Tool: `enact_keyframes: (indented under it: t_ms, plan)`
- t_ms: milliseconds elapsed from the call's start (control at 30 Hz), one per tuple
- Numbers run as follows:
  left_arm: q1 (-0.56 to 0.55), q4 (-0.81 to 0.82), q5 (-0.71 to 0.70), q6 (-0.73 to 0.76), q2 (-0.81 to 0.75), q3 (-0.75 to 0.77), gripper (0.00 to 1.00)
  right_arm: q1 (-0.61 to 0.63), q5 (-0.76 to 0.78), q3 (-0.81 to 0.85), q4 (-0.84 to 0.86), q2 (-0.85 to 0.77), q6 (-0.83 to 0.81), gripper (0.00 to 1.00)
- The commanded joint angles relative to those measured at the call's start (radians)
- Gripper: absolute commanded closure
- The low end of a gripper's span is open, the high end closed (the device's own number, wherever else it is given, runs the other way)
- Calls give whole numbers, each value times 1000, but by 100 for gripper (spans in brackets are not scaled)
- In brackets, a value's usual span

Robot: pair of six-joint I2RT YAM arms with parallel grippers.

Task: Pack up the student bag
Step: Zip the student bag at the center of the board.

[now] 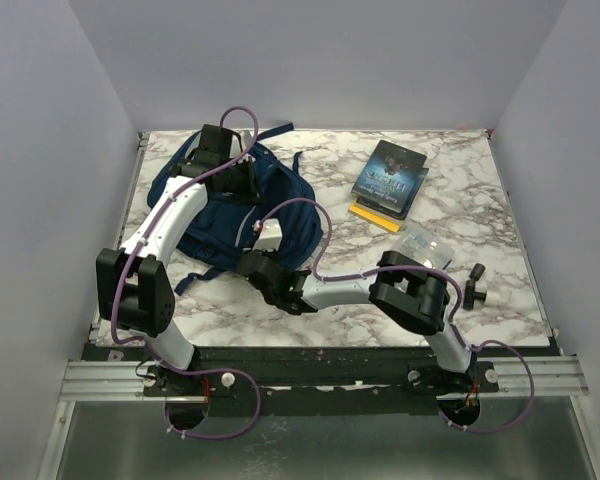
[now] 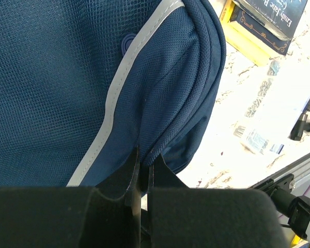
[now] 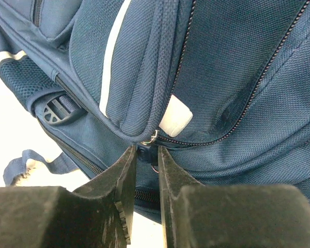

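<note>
The student bag (image 1: 212,222), a navy backpack with pale grey trim, lies at the back left of the marble table. My left gripper (image 1: 238,172) reaches over its far side. In the left wrist view that gripper (image 2: 144,159) is shut on a fold of the bag's fabric beside a grey stripe (image 2: 123,90). My right gripper (image 1: 256,264) comes at the bag's near edge from the right. In the right wrist view its narrow jaws (image 3: 147,151) are closing on a dark zipper pull (image 3: 146,154) just under a white tab (image 3: 175,117) and a metal ring.
A dark book (image 1: 391,174) lies on a yellow flat item (image 1: 374,215) at the back right. A clear plastic pouch (image 1: 426,246) and a small black part (image 1: 477,281) sit nearer the right arm. A black buckle (image 3: 54,109) hangs on the bag's side.
</note>
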Motion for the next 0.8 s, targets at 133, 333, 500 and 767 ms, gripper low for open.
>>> enact_keyframes:
  t_ms: [133, 333, 500, 767]
  plan:
    - [-3, 18, 58, -36, -36, -2, 100, -5, 27, -21, 65, 0, -57, 99]
    - [-3, 19, 34, -21, -58, -16, 73, -4, -49, -100, 128, -86, -71, 99]
    - [1, 24, -24, -1, -153, -75, 35, -12, -143, -185, 168, -147, 9, 99]
    - [147, 176, -10, -271, -503, -517, 20, -19, -348, -243, 206, -173, 115, 99]
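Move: The zip pull of the student bag sits right at the right gripper's part-open fingers, hardly 1 cm ahead. From there the grey strip lies about 7 cm ahead and some 3 cm higher, a pale block in the bag's mouth roughly 3 cm ahead and 2 cm right, and the loose strap about 11 cm left and 4 cm back on the table. From the left hand, which grips the bag's raised edge, the pull lies some 9 cm back, 1 cm left and 10 cm below. Close the right fingers on the zip pull first, holding the hand almost still, then draw it back about 3 cm with a slight rise, turning it some 10 degrees counter-clockwise while its left side tips up. Meanwhile spread the left gripper wide to free the bag's raised edge, and take that hand back about 5 cm, also left and up, away from the edge. ##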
